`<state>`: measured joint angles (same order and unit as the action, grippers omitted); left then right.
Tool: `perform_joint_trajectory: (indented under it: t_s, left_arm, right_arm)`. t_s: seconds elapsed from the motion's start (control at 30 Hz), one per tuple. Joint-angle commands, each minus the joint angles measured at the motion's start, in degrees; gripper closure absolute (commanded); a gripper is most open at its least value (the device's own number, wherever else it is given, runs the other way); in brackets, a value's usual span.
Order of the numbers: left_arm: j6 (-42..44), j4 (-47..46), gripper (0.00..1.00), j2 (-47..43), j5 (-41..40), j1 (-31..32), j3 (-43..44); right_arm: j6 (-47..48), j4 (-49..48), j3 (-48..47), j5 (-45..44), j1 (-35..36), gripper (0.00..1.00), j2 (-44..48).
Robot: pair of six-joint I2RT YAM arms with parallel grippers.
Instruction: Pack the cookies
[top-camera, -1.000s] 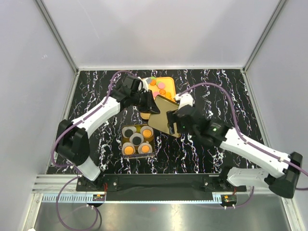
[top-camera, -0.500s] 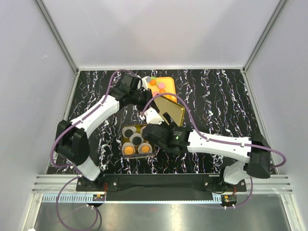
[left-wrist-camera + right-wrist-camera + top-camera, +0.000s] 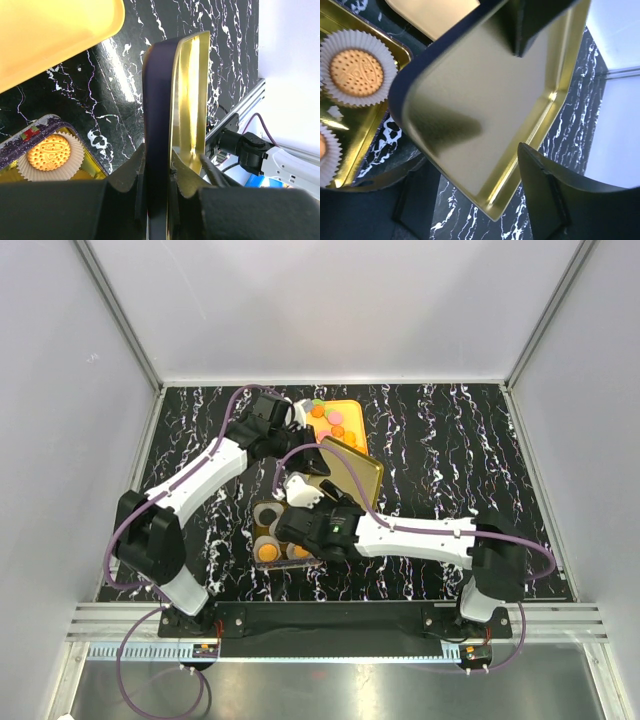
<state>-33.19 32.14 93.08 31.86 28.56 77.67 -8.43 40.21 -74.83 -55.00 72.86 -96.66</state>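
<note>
Orange cookies [image 3: 268,551] sit in white paper cups inside the gold tin [image 3: 259,506]; one cookie [image 3: 356,67] shows in the right wrist view, another cookie [image 3: 50,152] in the left. More cookies [image 3: 327,420] lie on the yellow tray [image 3: 350,408]. My left gripper [image 3: 159,170] is shut on the edge of the tin's lid [image 3: 185,100], dark outside and gold inside, and holds it tilted above the table. My right gripper [image 3: 480,200] is open and straddles a lower corner of the lid [image 3: 485,100]. In the top view the right gripper [image 3: 318,508] hangs over the tin, its fingers over the lid's near edge.
The right arm [image 3: 420,535] stretches across the middle of the black marbled table [image 3: 450,440] and covers part of the tin. The yellow tray [image 3: 50,35] lies just behind the lid. Aluminium rails [image 3: 300,625] run along the near edge.
My right arm has swung left, from beside the lid to over the tin, its jaws now around the lid's corner and somewhat narrower. The left gripper still holds the lid, which lies flatter.
</note>
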Motion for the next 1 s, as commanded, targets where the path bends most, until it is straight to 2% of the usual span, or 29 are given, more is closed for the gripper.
perform_joint_trajectory:
  t_s: [0.0, 0.2, 0.33, 0.47, 0.5, 0.63, 0.67, 0.73, 0.77, 0.87, 0.9, 0.97]
  left_arm:
    - [0.32, -1.2, 1.0, -3.16, 2.51, -0.34, 0.73]
    - [0.14, -1.38, 1.0, -4.66, 3.47, -0.26, 0.03]
    - [-0.12, -1.73, 1.0, -5.45, 4.09, -0.34, -0.5]
    - [0.32, -1.47, 0.96, -6.15, 4.44, -0.34, -0.59]
    - [0.49, -1.38, 0.9, -6.33, 4.27, -0.34, -0.5]
    - [1.54, -0.59, 0.68, -6.94, 3.04, -0.26, 0.99]
    - [1.64, -0.15, 0.51, -7.03, 2.43, -0.34, 1.52]
    - [2.51, 0.81, 0.37, -6.95, -0.2, -0.43, 3.45]
    - [2.95, 1.25, 0.26, -6.86, -1.52, -0.61, 4.41]
    - [4.01, 2.57, 0.16, -6.33, -5.57, -2.27, 9.24]
    - [4.1, 2.66, 0.13, -5.89, -6.01, -3.15, 11.78]
    - [3.92, 2.75, 0.12, -5.45, -5.49, -6.4, 14.17]
  right_arm:
    - [2.0, -1.97, -2.78, -5.37, 0.62, 0.34, -0.63]
    - [4.82, -4.34, -2.08, -8.27, 0.7, 0.54, -0.9]
    - [6.05, -5.66, -2.08, -8.98, 0.62, 0.61, -1.16]
    - [7.63, -6.63, -2.51, -10.03, 0.7, 0.83, -1.86]
    - [7.72, -6.72, -2.6, -10.38, 0.62, 0.92, -1.86]
    - [7.99, -6.72, -3.04, -10.48, 0.62, 1.0, -1.16]
    - [7.99, -6.63, -3.3, -10.13, 0.62, 1.0, -0.64]
    - [7.81, -5.49, -3.83, -8.81, 0.62, 1.0, 0.15]
    - [7.38, -4.01, -4.1, -8.02, 0.62, 1.0, 1.12]
    - [6.58, -2.77, -4.45, -1.53, 0.7, 1.0, 4.27]
    - [6.23, -2.33, -4.54, 3.01, 0.7, 1.0, 5.25]
    - [4.66, -0.75, -5.24, 7.43, 0.44, 1.0, 7.88]
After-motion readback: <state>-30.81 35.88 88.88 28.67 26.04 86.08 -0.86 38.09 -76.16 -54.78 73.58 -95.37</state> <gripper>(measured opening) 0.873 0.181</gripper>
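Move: The left hand still grips the lid by its left edge, so the lid's middle is roughly 5 cm to its right, 2 cm back and slightly lower. That middle is some 4 cm ahead of the half-open right hand and 2 cm to its left, about level. From the right hand, the box of cookies lies about 10 cm left, 8 cm back and 14 cm below, the orange tray about 12 cm straight ahead and 15 cm below. Easing a centimetre or less forward and left and rolling nearly 10 degrees, its left side dipping, the right hand shuts its fingers on the lid's near edge. Meanwhile the left rises 2 cm still gripping, then opens wide, lets go and pulls away upward, 7 cm in all, speeding up at the end. The right keeps its pinch, rises about 2 cm in all and rolls most of the way back. ##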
